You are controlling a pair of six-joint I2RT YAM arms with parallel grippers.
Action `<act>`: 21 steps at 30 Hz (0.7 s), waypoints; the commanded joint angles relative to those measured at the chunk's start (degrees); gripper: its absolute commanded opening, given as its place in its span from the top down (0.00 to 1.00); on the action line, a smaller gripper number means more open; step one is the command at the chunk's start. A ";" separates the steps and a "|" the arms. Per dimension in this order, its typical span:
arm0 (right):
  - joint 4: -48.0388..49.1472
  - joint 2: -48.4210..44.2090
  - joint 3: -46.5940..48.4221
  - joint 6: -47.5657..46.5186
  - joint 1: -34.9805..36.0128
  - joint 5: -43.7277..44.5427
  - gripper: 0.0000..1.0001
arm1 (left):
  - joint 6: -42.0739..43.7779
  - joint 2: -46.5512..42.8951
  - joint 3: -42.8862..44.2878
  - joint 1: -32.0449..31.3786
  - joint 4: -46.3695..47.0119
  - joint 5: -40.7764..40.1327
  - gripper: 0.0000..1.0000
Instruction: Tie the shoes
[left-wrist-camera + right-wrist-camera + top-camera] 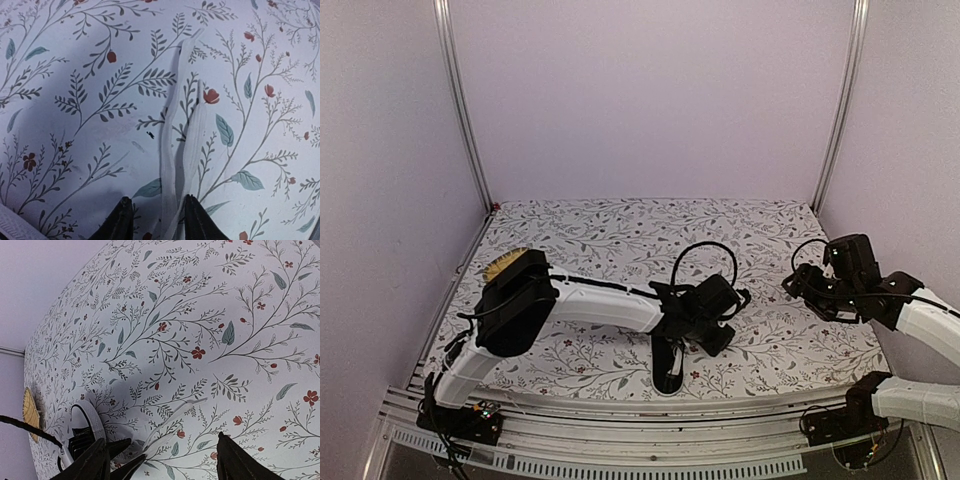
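Note:
The black sneaker [668, 366] lies on the floral cloth near the front edge, its white toe cap toward the arms. It also shows in the right wrist view [85, 426]. My left gripper [714, 342] is low over the cloth just right of the shoe. In the left wrist view the left gripper [157, 222] is partly open, and two white lace strands [176, 150] lie flat on the cloth and run between its fingertips. The laces [180, 415] also show in the right wrist view. My right gripper [803, 285] is far to the right; the right gripper [162, 465] is partly open and empty.
A yellow woven mat [505, 263] lies at the back left, behind the left arm's elbow, and shows in the right wrist view [31, 412]. A black cable loop [705, 262] arches above the left wrist. Metal frame posts and lilac walls enclose the floral cloth [620, 225].

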 commanded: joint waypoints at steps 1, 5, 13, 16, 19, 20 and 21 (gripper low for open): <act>-0.64 -0.22 -0.95 0.14 -0.24 0.68 0.27 | 1.27 1.17 1.02 -1.92 -1.24 -0.20 0.67; -0.70 0.14 -0.73 -0.64 -0.24 0.90 0.27 | 0.95 1.28 1.25 -2.41 -2.01 -0.60 0.80; -0.91 -1.13 -0.55 -2.04 -0.24 -0.25 0.27 | -0.54 -2.28 0.44 -3.00 -2.16 -3.64 1.00; -0.89 -2.02 -0.44 -4.15 -0.25 -1.65 0.27 | -1.77 -5.48 -1.20 -3.01 -0.75 -6.31 1.00; -0.82 -2.98 -0.28 -6.14 -0.25 -3.85 0.27 | -3.48 -10.17 -3.63 -2.88 0.20 -8.18 1.00; -0.62 -3.39 -0.33 -6.48 -0.25 -5.19 0.26 | -4.06 -11.68 -4.81 -2.81 0.67 -8.14 1.00; -0.23 -3.85 -0.39 -6.61 -0.25 -6.76 0.25 | -4.66 -13.29 -6.23 -2.73 1.34 -7.70 1.00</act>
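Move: The two white laces lie already between the left hand's part-open fingers, at most a centimetre below the hand point, their loose ends running on over the table to the robot's right. The shoe stands about 11 cm to the left of this hand, practically level with it, its middle 2 cm or so higher. From the right hand the laces are some 17 cm to the left, 3 cm back and 13 cm below. The laces beside the shoe are gathered and pinched: the left hand slides back about 2 cm, low over the table, as its fingers shut fully on them. With the fingers kept shut, it then starts to rise, some 2.5 cm off the table, easing about 1 cm left and a little forward again. ##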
